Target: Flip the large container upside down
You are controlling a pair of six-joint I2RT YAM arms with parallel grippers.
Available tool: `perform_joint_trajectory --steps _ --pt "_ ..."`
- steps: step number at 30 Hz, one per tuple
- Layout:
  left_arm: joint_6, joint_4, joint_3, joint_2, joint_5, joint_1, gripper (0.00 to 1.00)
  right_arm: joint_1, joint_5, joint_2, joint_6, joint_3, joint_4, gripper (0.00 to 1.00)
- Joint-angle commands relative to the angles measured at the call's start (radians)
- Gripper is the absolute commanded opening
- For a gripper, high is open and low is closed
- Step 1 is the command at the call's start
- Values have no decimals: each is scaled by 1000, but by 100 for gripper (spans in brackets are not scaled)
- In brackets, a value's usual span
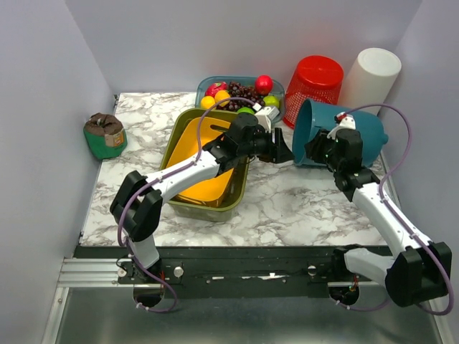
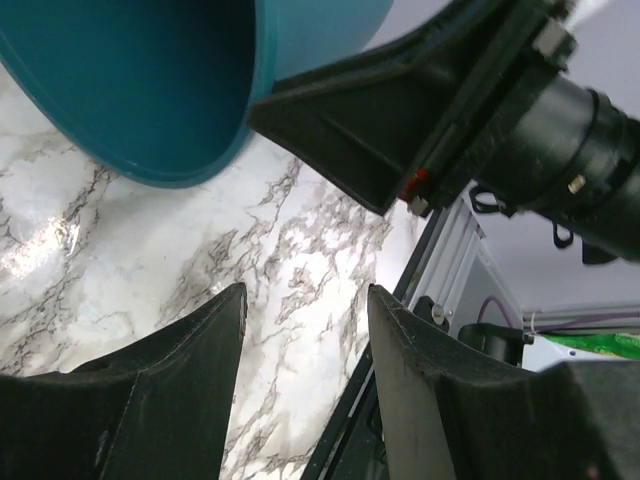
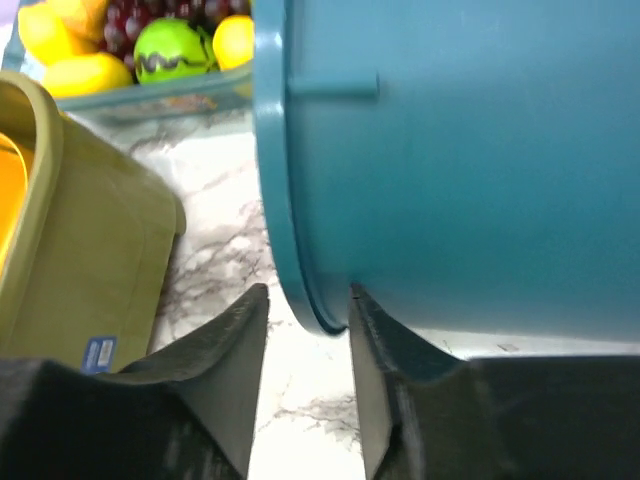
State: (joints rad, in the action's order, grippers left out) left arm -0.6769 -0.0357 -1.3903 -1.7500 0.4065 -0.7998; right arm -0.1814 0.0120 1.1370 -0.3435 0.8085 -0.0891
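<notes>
The large container is a teal bucket lying on its side at the back right of the marble table, mouth facing left. My right gripper is at the low part of the mouth. In the right wrist view, the right gripper straddles the container's rim: one finger rests against the outer wall, the other stands just off the rim. My left gripper hangs open and empty just left of the mouth. The left wrist view shows the left gripper over bare marble, below the container's opening.
An olive tub with a yellow inside lies under the left arm. Behind it stands a tray of fruit. A red basket and a white cylinder stand behind the container. A green pouch sits on the table's left edge.
</notes>
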Motion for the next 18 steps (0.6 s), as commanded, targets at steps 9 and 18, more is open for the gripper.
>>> perform_joint_trajectory --steps 9,18 --pt "11 -30 51 73 -44 16 61 -145 -440 49 -60 69 -30 46" --pt "11 -36 88 98 -41 31 61 -219 -518 90 -5 75 -31 16"
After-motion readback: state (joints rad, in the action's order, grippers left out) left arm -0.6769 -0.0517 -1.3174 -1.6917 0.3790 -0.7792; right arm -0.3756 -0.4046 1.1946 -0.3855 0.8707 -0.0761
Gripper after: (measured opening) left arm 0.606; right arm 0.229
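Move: The large container lies on its side, mouth to the robot's left; its middle is some 9 cm ahead of the right hand, 10 cm to the right and about level in height, its near rim right at the fingertips. Beyond it, the red basket stands about 22 cm ahead, straight out, and the olive bin's middle is about 28 cm left and 2 cm back. From the left hand, the container's middle is about 8 cm ahead and 18 cm right. The right fingers close on the near side of the container's rim, one inside the mouth and one outside, ending with the rim pinched between them. To get there the hand lifts about 2 cm, then edges some 1.5 cm forward while turning some 10 to 15 degrees clockwise. The left hand, empty and open, backs off leftward about 2 cm from the mouth. ##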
